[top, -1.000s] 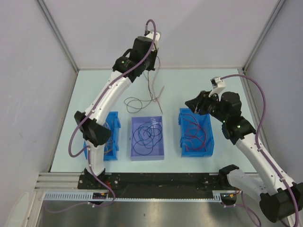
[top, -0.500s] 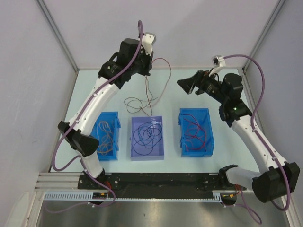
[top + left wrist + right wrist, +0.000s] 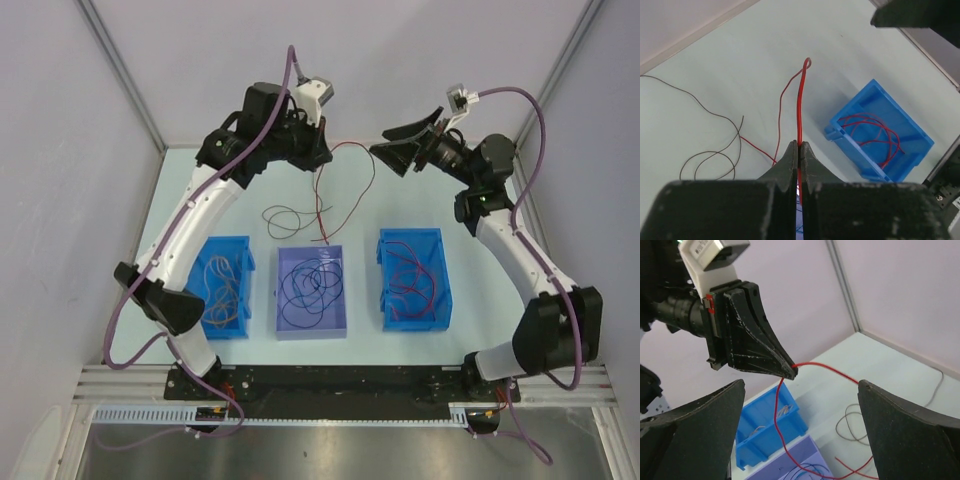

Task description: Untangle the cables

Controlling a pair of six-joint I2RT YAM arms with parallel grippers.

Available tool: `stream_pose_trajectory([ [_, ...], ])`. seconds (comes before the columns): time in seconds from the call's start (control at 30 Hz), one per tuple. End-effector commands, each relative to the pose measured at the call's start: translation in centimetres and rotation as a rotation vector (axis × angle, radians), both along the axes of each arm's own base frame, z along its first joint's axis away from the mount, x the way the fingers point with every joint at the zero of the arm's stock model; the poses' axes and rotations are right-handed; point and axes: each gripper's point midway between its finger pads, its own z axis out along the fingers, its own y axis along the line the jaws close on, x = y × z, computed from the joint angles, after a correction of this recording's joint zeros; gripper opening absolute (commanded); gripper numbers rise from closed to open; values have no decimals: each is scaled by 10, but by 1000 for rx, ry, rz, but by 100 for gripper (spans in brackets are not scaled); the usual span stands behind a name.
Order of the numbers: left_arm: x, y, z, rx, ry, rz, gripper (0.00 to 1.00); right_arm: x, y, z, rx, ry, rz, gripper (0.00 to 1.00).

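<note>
My left gripper [image 3: 320, 160] is raised at the back of the table, shut on a thin red cable [image 3: 368, 165]. The cable arcs out to the right and hangs down toward the purple bin [image 3: 312, 332]. In the left wrist view the red cable [image 3: 800, 105] runs straight up out of the closed tips [image 3: 799, 145]. My right gripper [image 3: 384, 148] hangs close to the right of it, wide open, with nothing between its fingers. In the right wrist view the red cable [image 3: 832, 370] loops from the left gripper [image 3: 791, 371] across the gap of the right gripper [image 3: 801, 385].
Three bins stand in a row. The left blue bin [image 3: 243, 290] holds tan cables, the purple bin dark cables, and the right blue bin [image 3: 412, 322] red cables. A loose dark cable [image 3: 285, 215] lies on the table behind the purple bin. Walls close off the back and sides.
My right gripper rose from above the right blue bin, swung back-left toward the left gripper, and opened wide. My left gripper shifted slightly, still holding the red cable.
</note>
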Motion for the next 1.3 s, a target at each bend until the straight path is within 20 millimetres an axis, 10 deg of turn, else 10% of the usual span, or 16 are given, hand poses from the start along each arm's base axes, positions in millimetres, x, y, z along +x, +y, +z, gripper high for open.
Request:
stream_pose_trajectory([
  [0.0,-24,1,32,-110,11,-72,0,-17,-2,33,61,-181,203,100],
  [0.57,-9,-2,30,-191,91,-59,0,-30,63,-7,55,-101,530,100],
  [0.8,0,-8,36,-261,110,-28,0,-32,94,-40,-88,-34,413,100],
  [1.27,8,-3,48,-421,123,135,0,-9,117,-45,-217,-53,28,100],
])
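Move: The red cable's pinched part, between the left fingertips, is the right hand's goal: about 11 cm to its left, level fore and aft, and some 5 cm lower. From the right hand, the purple bin is about 15 cm back and 14 cm left, the right blue bin about 13 cm back and 11 cm right, both almost 40 cm below. For the left hand the cable is right at its point, with the brown cable roughly 6 cm ahead, 8 cm left, on the table. The left fingers keep the red cable pinched, tilting some 20 degrees nearly in place, while the right hand brings its wide-open fingers around the cable beside them. It swings out forward slightly, then about 11 cm left and some 5 cm down, drawing back on the way and easing forward at the end; its wrist turns counter-clockwise nearly 30 degrees, then mostly back. ##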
